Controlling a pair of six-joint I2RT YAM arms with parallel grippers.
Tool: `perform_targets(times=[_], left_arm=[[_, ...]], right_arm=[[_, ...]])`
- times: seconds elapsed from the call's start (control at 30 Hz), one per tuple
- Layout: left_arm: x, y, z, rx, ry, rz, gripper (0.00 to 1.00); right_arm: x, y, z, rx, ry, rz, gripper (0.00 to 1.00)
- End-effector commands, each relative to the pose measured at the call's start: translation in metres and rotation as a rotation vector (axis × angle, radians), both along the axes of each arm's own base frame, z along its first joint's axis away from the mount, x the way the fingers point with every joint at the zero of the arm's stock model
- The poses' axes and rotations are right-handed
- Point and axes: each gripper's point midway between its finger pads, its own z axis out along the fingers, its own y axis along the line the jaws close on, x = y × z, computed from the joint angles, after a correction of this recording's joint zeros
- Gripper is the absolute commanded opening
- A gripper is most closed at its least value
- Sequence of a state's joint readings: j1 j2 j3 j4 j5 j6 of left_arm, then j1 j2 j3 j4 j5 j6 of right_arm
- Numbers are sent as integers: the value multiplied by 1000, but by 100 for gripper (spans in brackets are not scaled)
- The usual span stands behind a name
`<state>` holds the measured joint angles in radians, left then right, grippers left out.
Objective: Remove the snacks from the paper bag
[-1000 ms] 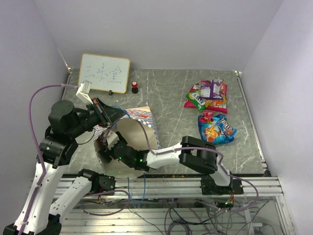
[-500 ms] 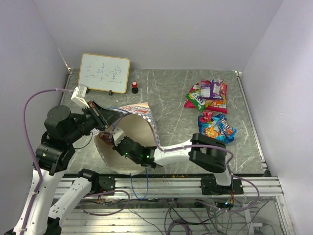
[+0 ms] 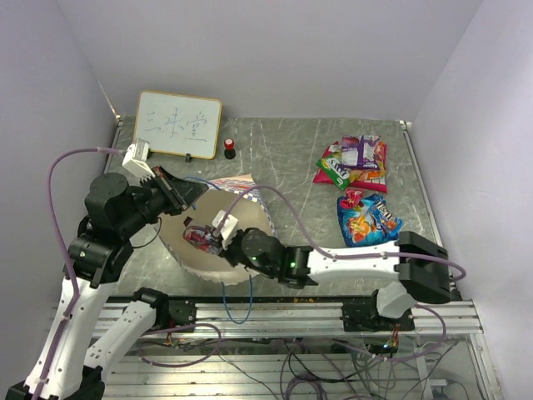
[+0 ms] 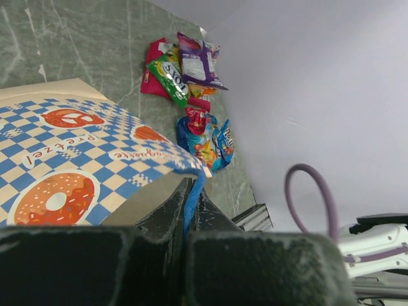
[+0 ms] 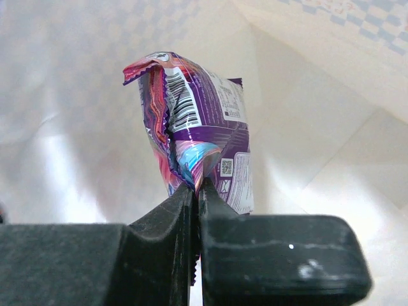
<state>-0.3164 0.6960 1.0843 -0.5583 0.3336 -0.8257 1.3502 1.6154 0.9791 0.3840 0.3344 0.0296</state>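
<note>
The paper bag (image 3: 241, 204) lies on its side, its mouth toward the arms. My left gripper (image 3: 190, 193) is shut on the bag's blue cord handle (image 4: 193, 191) and holds the mouth up; the checkered band (image 4: 70, 172) lies just beyond the jaws. My right gripper (image 3: 210, 238) is at the bag's mouth, shut on the lower edge of a purple snack packet (image 5: 197, 121), which shows pink and purple from above (image 3: 196, 238). The cream inside of the bag (image 5: 319, 127) surrounds it. Several snacks (image 3: 354, 162) lie in a heap at the far right, with a blue one (image 3: 368, 218) nearer.
A framed whiteboard (image 3: 177, 125) leans against the back left wall with a small red-and-black knob (image 3: 229, 148) beside it. An aluminium rail (image 3: 275, 312) runs along the near table edge. Walls close in on the left, back and right.
My right gripper has shut on the purple packet inside the bag and drawn back toward the mouth, its elbow swinging out to the right. The left gripper has kept hold of the handle.
</note>
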Motion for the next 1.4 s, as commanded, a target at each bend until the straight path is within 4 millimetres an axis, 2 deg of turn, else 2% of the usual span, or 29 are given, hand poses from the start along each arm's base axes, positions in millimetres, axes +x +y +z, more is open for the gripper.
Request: perform_targets(times=[0.0, 0.2, 0.33, 0.4, 0.47, 0.57, 0.73, 0.83, 0.97, 1.03, 1.3, 1.37], left_arm=[[15, 7, 3, 32, -44, 63, 7], [29, 13, -5, 87, -17, 113, 7], [39, 21, -11, 144, 20, 157, 7], [45, 24, -14, 175, 35, 175, 7], [50, 22, -15, 185, 31, 169, 7], [57, 17, -16, 185, 38, 153, 7], [66, 1, -2, 136, 25, 99, 7], [72, 1, 0, 140, 36, 105, 7], [87, 14, -21, 226, 135, 192, 7], [96, 24, -29, 283, 181, 246, 7], [148, 52, -35, 385, 254, 378, 7], [160, 59, -36, 359, 292, 377, 13]], right_arm=[[-18, -15, 32, 41, -40, 97, 0], [-27, -44, 92, 79, -167, 161, 0], [-24, -71, 143, 107, -270, 135, 0], [-18, -85, 166, 122, -322, 95, 0], [-12, -100, 199, 160, -368, 38, 0], [-4, -122, 232, 187, -438, -32, 0], [8, -157, 286, 246, -523, -169, 0], [17, -181, 315, 270, -589, -278, 0], [31, -208, 338, 252, -680, -425, 0], [38, -220, 343, 232, -695, -488, 0], [51, -248, 329, 218, -636, -583, 0], [52, -253, 327, 216, -608, -602, 0]])
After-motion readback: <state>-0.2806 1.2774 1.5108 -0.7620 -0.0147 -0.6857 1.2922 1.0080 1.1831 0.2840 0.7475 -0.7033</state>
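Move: The purple packet is already pinched in my right hand at the mouth of the paper bag, whose middle is about 3 cm ahead, 3 cm left and 8 cm below. From that hand the snack pile lies some 27 cm ahead, 38 cm right and 16 cm down; the blue snack bag is about 10 cm ahead and 42 cm right, equally low. My left hand holds the blue handle; the paper bag's middle is roughly 21 cm below it and 3 cm right, and the red-capped bottle 28 cm ahead, 5 cm right, 33 cm down. I lift the packet out of the paper bag with my right hand, rising about 31 cm and swinging some 22 cm to the right, first edging back, then forward, so the sideways gap to the snack pile shrinks; the fingers tip up and turn clockwise, still pinching. My left hand keeps the blue handle and pushes forward about 14 cm, sinking slightly. ##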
